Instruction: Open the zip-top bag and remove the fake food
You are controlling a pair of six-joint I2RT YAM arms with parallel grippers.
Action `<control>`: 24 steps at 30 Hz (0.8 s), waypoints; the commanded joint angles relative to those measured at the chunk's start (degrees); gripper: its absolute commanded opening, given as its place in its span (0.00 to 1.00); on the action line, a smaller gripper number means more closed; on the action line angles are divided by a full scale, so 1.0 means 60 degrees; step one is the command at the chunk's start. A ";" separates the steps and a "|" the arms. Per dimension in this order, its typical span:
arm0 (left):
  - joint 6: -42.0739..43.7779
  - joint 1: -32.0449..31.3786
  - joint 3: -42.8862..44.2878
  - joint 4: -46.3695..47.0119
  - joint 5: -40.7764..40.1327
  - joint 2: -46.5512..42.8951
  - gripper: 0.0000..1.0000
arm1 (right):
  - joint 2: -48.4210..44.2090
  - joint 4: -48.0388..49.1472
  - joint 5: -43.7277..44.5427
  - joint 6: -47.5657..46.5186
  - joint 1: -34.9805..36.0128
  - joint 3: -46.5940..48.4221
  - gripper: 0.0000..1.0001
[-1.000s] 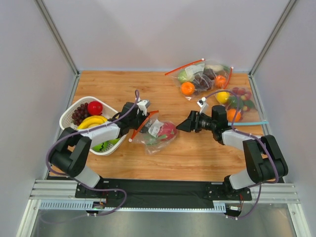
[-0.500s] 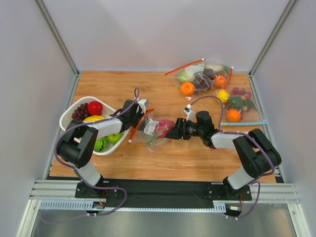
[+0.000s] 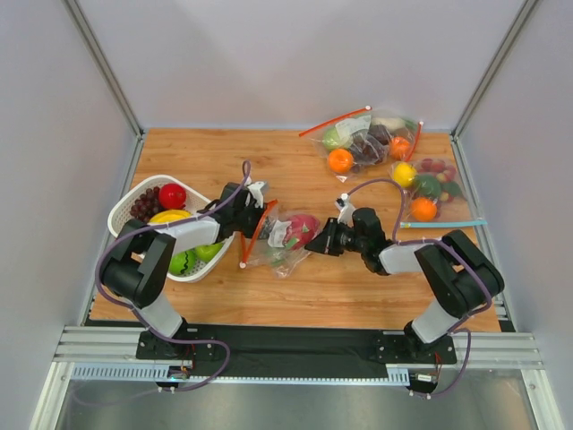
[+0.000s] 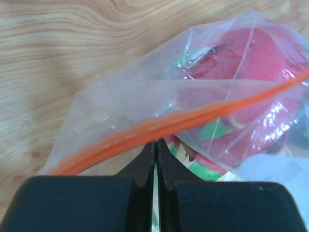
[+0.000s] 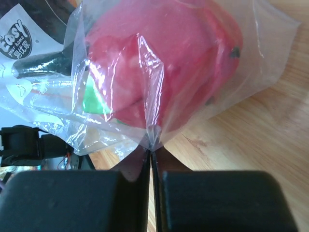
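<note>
The clear zip-top bag (image 3: 285, 240) lies mid-table, its red-orange zip strip (image 3: 258, 227) facing left. Inside shows fake food: a pink fruit with green tips (image 3: 303, 228). My left gripper (image 3: 254, 222) is shut on the bag just under the zip strip (image 4: 183, 121), jaws pressed together (image 4: 155, 143). My right gripper (image 3: 315, 243) is shut on a pinch of the bag's plastic at its right end (image 5: 152, 147), with the pink fruit (image 5: 164, 67) right in front of it. A white label (image 5: 21, 36) shows beyond it.
A white basket (image 3: 123, 213) with grapes, a red fruit, a banana and green apples stands behind the left arm. Two more filled bags lie at the back right: one with a red strip (image 3: 367, 139), one with a teal strip (image 3: 431, 193).
The right gripper, already by the zip-top bag's right end, moved slightly left and down and shut on it. The left gripper closed at the zip strip.
</note>
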 commanded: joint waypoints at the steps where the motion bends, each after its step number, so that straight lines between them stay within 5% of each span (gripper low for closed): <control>1: -0.0187 0.0150 0.0000 0.0267 0.0650 -0.0795 0.00 | -0.1102 -0.0094 0.0972 -0.0611 -0.0003 -0.0082 0.00; 13: -0.0363 0.1058 -0.0292 -0.0158 0.1222 -0.2567 0.00 | -0.2482 -0.2658 0.1691 -0.1828 -0.0983 0.0035 0.00; 24: -0.1154 0.1044 -0.0937 0.1262 0.2058 -0.2131 0.00 | -0.1898 -0.2002 0.0509 -0.1538 -0.1028 0.0152 0.00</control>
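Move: The left gripper already pinches the bag by its orange zip edge; the red fruit inside lies about 14 cm to its right, 1 cm farther out and roughly level in height. A green apple sits some 11 cm to its left and 4 cm nearer the base, with the white basket's middle about 20 cm left and 2 cm out. The right gripper is already shut on film at the bag's closed end, the red fruit about 4 cm ahead and 3 cm left of it, near its own height. Keep the left gripper shut on the zip edge and lift it about 7 cm, easing a little to the left and tilting the wrist some 10 degrees. Meanwhile raise the right gripper, with its fingers still shut, and draw it about 6 cm to the right and slightly forward, away from the red fruit, sinking again partway; its tips come free of the film. ##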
